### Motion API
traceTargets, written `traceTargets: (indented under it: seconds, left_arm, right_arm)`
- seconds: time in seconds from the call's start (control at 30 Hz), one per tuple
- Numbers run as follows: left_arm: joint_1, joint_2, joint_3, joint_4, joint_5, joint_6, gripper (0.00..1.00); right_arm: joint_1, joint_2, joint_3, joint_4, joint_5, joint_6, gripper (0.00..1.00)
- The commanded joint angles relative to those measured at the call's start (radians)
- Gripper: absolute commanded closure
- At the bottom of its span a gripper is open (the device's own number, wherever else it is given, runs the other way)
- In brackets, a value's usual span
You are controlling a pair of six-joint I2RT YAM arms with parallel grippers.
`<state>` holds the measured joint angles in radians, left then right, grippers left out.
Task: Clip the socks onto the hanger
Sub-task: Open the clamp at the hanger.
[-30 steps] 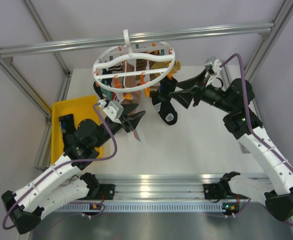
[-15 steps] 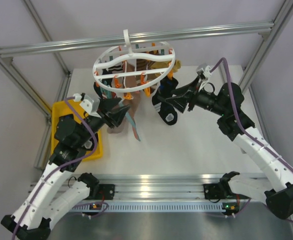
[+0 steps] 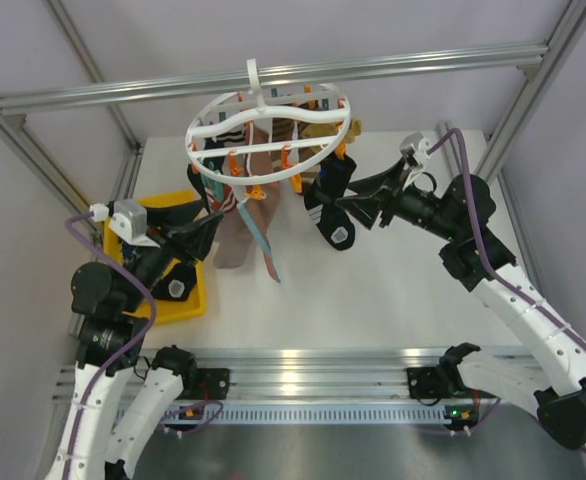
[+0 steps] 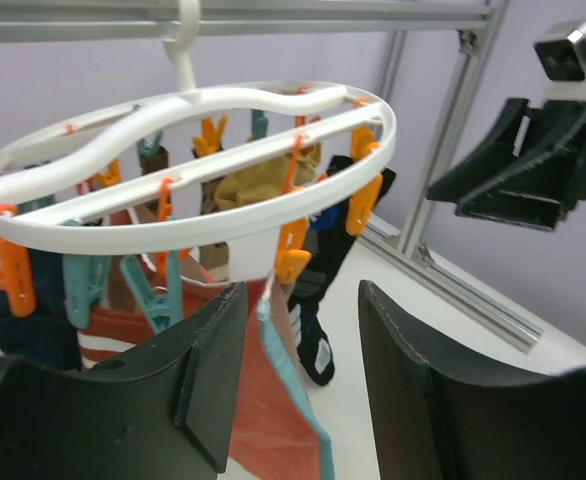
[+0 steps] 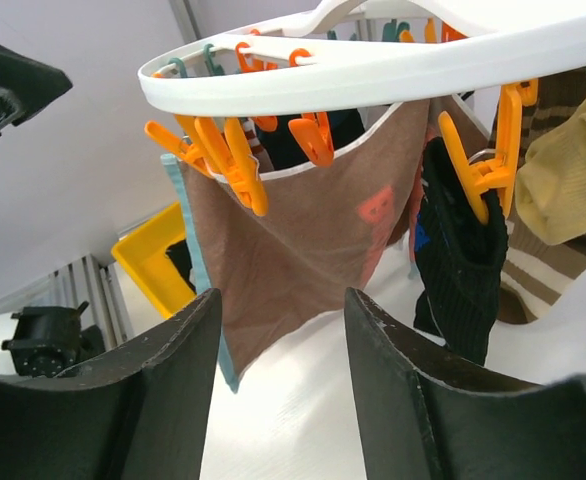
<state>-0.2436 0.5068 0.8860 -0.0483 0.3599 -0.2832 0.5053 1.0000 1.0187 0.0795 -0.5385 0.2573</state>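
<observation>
The white round hanger (image 3: 269,125) hangs from the top rail by its hook, with orange and teal clips on its rings (image 4: 223,110). A brown sock with light-blue edging (image 3: 243,225) (image 4: 263,400) (image 5: 313,230) is clipped on it. A black sock with a white patch (image 3: 331,215) (image 4: 318,340) (image 5: 463,260) and a brown-and-cream striped sock (image 5: 543,270) are clipped on it too. My left gripper (image 3: 211,228) (image 4: 301,295) stands open and empty, left of the brown sock. On the right, beside the black sock, my right gripper (image 3: 345,203) (image 5: 281,300) is open and holds nothing.
A yellow tray (image 3: 168,200) (image 5: 158,255) sits at the table's left edge under my left arm, with something dark in it. Aluminium frame posts rise at the back corners and a rail crosses overhead. A mustard-yellow sock (image 5: 573,170) hangs behind the striped one.
My left arm has drawn back to the left, away from the brown sock, to over the tray. My right gripper moved down slightly beside the black sock.
</observation>
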Motion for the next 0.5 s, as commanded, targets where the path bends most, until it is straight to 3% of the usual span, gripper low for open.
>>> traceTargets:
  seconds: [0.0, 0.1, 0.27, 0.47]
  left_arm:
    - [0.006, 0.007, -0.018, 0.04, 0.183, 0.004, 0.47]
    - [0.006, 0.035, -0.036, 0.087, 0.329, 0.033, 0.47]
    - [0.004, 0.078, -0.062, 0.09, 0.414, 0.136, 0.48]
    - [0.004, 0.13, -0.062, 0.123, 0.465, 0.19, 0.48]
  right_arm:
    - [0.022, 0.025, 0.024, 0.087, 0.057, -0.02, 0.52]
    - [0.044, 0.058, 0.023, 0.176, 0.121, -0.007, 0.59]
    - [0.128, 0.106, -0.006, 0.351, 0.218, -0.05, 0.64]
    - [0.177, 0.16, -0.045, 0.447, 0.367, -0.156, 0.73]
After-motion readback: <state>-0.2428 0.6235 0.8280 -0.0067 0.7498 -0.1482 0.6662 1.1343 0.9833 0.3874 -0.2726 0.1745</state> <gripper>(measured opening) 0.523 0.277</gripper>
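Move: The orange clamp on the hanger's near right rim lies about 11 cm to the left of my right hand, 4 cm ahead and a little above its fingertips. The clamp with the black sock is some 13 cm ahead and 3 cm left, at about the same height. An orange clamp on the crossbar is roughly 9 cm ahead and 13 cm left. From my left hand, the near right clamp is about 17 cm right and 12 cm ahead, nearly level. I reach my right hand about 5 cm left and forward towards the near right rim clamp, tipping the fingertips up some 10 degrees, turning slightly clockwise and narrowing the fingers from half open to about a quarter. Meanwhile I take my empty left hand 5 cm right and as far down, turning it clockwise about 20 degrees with its fingers still half open. ##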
